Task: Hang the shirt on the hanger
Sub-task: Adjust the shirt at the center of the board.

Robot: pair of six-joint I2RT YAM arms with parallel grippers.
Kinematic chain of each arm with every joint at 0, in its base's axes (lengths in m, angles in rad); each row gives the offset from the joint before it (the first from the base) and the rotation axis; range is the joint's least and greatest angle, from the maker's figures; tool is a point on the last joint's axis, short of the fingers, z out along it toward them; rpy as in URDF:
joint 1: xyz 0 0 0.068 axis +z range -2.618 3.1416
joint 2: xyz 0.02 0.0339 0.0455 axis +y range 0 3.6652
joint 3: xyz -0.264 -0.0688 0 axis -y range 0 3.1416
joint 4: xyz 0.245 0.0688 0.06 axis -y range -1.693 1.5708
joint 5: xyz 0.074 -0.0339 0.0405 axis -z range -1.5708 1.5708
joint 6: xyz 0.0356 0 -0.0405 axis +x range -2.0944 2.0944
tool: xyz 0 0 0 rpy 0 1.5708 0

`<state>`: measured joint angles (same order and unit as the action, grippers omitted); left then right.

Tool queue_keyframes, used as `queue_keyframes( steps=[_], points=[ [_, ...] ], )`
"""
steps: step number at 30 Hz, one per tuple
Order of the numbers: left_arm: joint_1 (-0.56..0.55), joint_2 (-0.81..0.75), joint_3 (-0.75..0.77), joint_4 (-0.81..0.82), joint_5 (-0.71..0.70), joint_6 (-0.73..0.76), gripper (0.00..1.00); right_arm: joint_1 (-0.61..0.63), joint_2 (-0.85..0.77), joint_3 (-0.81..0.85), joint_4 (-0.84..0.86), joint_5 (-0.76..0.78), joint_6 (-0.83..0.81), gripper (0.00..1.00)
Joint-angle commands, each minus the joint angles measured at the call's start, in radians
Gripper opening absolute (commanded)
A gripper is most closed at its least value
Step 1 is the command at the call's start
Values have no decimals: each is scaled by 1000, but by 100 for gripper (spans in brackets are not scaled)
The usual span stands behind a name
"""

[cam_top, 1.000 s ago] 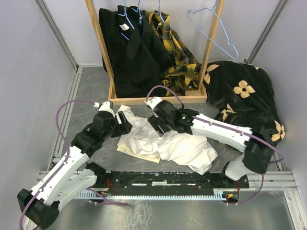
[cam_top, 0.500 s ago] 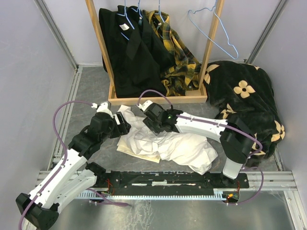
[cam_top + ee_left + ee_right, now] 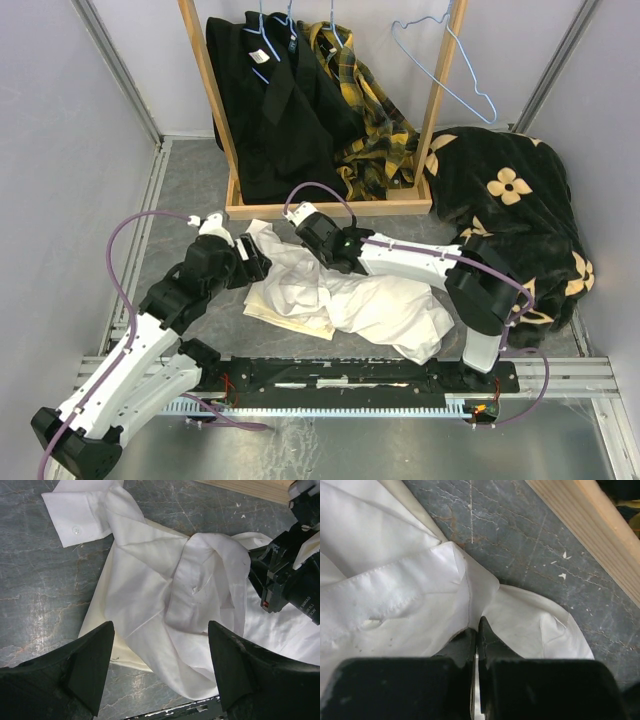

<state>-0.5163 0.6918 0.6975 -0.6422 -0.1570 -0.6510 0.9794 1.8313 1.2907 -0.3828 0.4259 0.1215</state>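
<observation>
The white shirt [image 3: 365,300] lies crumpled on the grey table between the arms; its collar [image 3: 192,587] and a buttoned cuff [image 3: 75,527] show in the left wrist view. My right gripper [image 3: 317,250] [image 3: 476,626] is down at the shirt's far edge, shut on a fold of white cloth [image 3: 470,587]. My left gripper [image 3: 252,264] [image 3: 160,627] hovers open over the shirt's left part, holding nothing. The empty light-blue hanger [image 3: 462,75] hangs at the rack's right post, far from both grippers.
A cream-yellow folded cloth [image 3: 272,300] [image 3: 97,625] lies under the shirt's left side. The wooden rack [image 3: 330,208] [image 3: 590,527] stands just beyond, holding black garments [image 3: 270,110] and a plaid shirt [image 3: 378,125]. A black flowered blanket [image 3: 510,190] fills the right.
My right gripper has travelled left and farther back across the shirt and has gone from open to shut on its cloth. The left gripper has hardly moved.
</observation>
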Motion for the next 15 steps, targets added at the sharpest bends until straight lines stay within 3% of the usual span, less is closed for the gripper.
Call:
queue_keyframes(
  steps=[1, 6, 15],
  points=[
    [7, -29, 75, 27, -28, 30, 81, -4, -133, -33, 106, 89, -24, 0],
    [5, -77, 148, 33, -32, 105, 82, -4, -344, -127, 214, 68, -100, 0],
    [6, -65, 304, 79, 41, 271, 83, -5, -684, -211, 335, -127, -192, 0]
  ],
)
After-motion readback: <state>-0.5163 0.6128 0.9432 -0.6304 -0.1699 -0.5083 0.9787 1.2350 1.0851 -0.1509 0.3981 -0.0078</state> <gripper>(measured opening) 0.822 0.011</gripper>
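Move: The right gripper is already shut on a fold of the shirt, right at its fingertips. From there the wooden frame's front rail stands about 8 cm ahead and 4 cm right, the cuff lies roughly 3 cm ahead and 11 cm left, and the middle of the cream cloth is about 10 cm back and 1 cm left. From the open left gripper, the pinched fold is some 6 cm ahead, 9 cm right and 9 cm below. Keep the right gripper shut on the shirt fold and haul it steeply up off the table, about 20 cm and gathering speed, drifting slightly right; tip the fingers upward some 20 degrees and roll the hand's left side up as it rises. Meanwhile lift the open, empty left gripper straight up, away from the shirt, its fingers tilting up too. ##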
